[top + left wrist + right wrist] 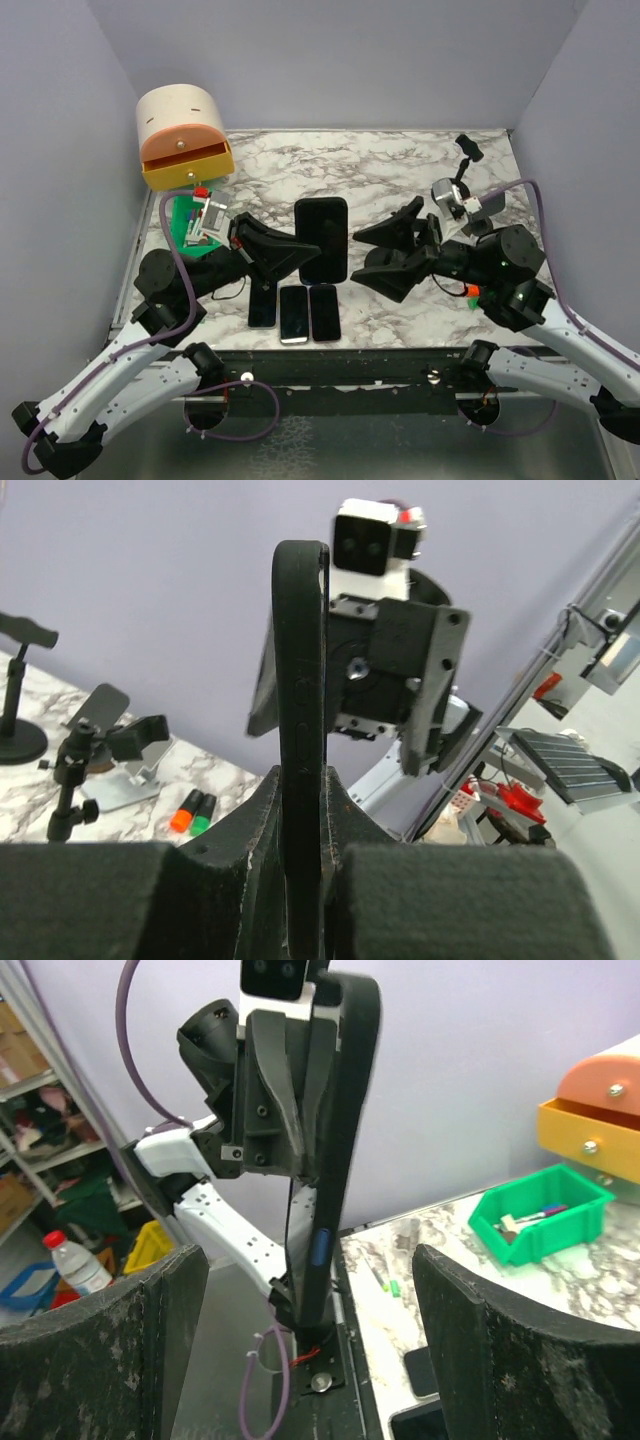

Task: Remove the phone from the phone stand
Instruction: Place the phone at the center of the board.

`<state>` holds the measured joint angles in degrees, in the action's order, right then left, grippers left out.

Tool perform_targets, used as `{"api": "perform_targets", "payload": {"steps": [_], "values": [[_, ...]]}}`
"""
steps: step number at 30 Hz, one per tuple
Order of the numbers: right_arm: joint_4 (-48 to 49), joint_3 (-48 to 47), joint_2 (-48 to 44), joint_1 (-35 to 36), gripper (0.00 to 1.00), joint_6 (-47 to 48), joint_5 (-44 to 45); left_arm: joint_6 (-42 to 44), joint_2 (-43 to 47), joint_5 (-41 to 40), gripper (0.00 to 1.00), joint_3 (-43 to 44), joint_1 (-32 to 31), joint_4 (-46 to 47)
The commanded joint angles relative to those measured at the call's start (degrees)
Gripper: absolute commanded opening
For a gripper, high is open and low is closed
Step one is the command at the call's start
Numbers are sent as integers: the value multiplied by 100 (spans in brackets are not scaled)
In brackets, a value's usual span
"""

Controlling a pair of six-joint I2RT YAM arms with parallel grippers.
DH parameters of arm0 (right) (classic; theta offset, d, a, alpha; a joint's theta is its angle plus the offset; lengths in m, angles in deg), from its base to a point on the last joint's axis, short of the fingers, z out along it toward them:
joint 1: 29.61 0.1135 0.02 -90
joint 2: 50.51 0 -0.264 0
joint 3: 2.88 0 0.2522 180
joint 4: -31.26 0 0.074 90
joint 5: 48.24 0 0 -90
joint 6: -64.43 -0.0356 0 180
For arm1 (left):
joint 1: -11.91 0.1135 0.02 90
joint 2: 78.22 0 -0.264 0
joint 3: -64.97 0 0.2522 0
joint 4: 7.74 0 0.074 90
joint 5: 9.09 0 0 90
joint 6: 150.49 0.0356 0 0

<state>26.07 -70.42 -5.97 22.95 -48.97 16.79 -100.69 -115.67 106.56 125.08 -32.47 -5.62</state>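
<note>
A large black phone hangs above the middle of the table, off the phone stand. My left gripper is shut on its left edge. In the left wrist view the phone stands edge-on, pinched between the two pads. My right gripper faces it from the right, open wide and not touching it. The right wrist view shows the phone edge-on ahead of the gap between the fingers. The silver phone stand stands empty at the back right, also in the left wrist view.
Three more phones lie flat near the front edge. A black stand is at the far back right. A beige and orange drawer box and a green bin sit at the left. Two markers lie by the silver stand.
</note>
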Motion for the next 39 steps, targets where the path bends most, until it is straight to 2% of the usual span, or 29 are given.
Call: {"api": "perform_targets", "payload": {"steps": [1, 5, 22, 33, 39], "values": [[980, 151, 304, 40, 87, -591, -717, -220, 126, 230, 0, 126, -9, 634], [1537, 235, 537, 41, 85, -955, -981, -181, 110, 216, 0, 129, -9, 644], [1401, 114, 974, 43, 41, -1152, -720, -154, 133, 216, 0, 7, -9, 680], [945, 149, 679, 44, 1, -912, -523, -134, 145, 98, 0, -219, -9, 680], [866, 111, 627, 43, 0, -883, -560, -146, 111, 107, 0, -232, -9, 680]]}}
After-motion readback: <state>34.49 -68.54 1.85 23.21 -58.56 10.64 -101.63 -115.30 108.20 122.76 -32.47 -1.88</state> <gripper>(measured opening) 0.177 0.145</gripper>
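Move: The phone, held nearly upright by its left edge, has its middle about 6 cm left of the open right hand, 1 cm ahead and 2 cm above. It is some 2 cm right of the left hand, 1 cm ahead and 2 cm higher. Of the phones lying flat some 40 cm below, the rightmost is about 12 cm ahead and 6 cm left of the right hand; the middle one is 8 cm farther left. The emptied phone stand is roughly 28 cm ahead, 12 cm right and 30 cm below. The phone stays in the left hand's unbroken grip, almost still, while the right hand comes in leftward about 4 cm to its free right edge, sinking some 2 cm and turning roughly 10 degrees counter-clockwise with a slight roll. Its wide-open fingers close around that edge and pinch the phone's lower part. ##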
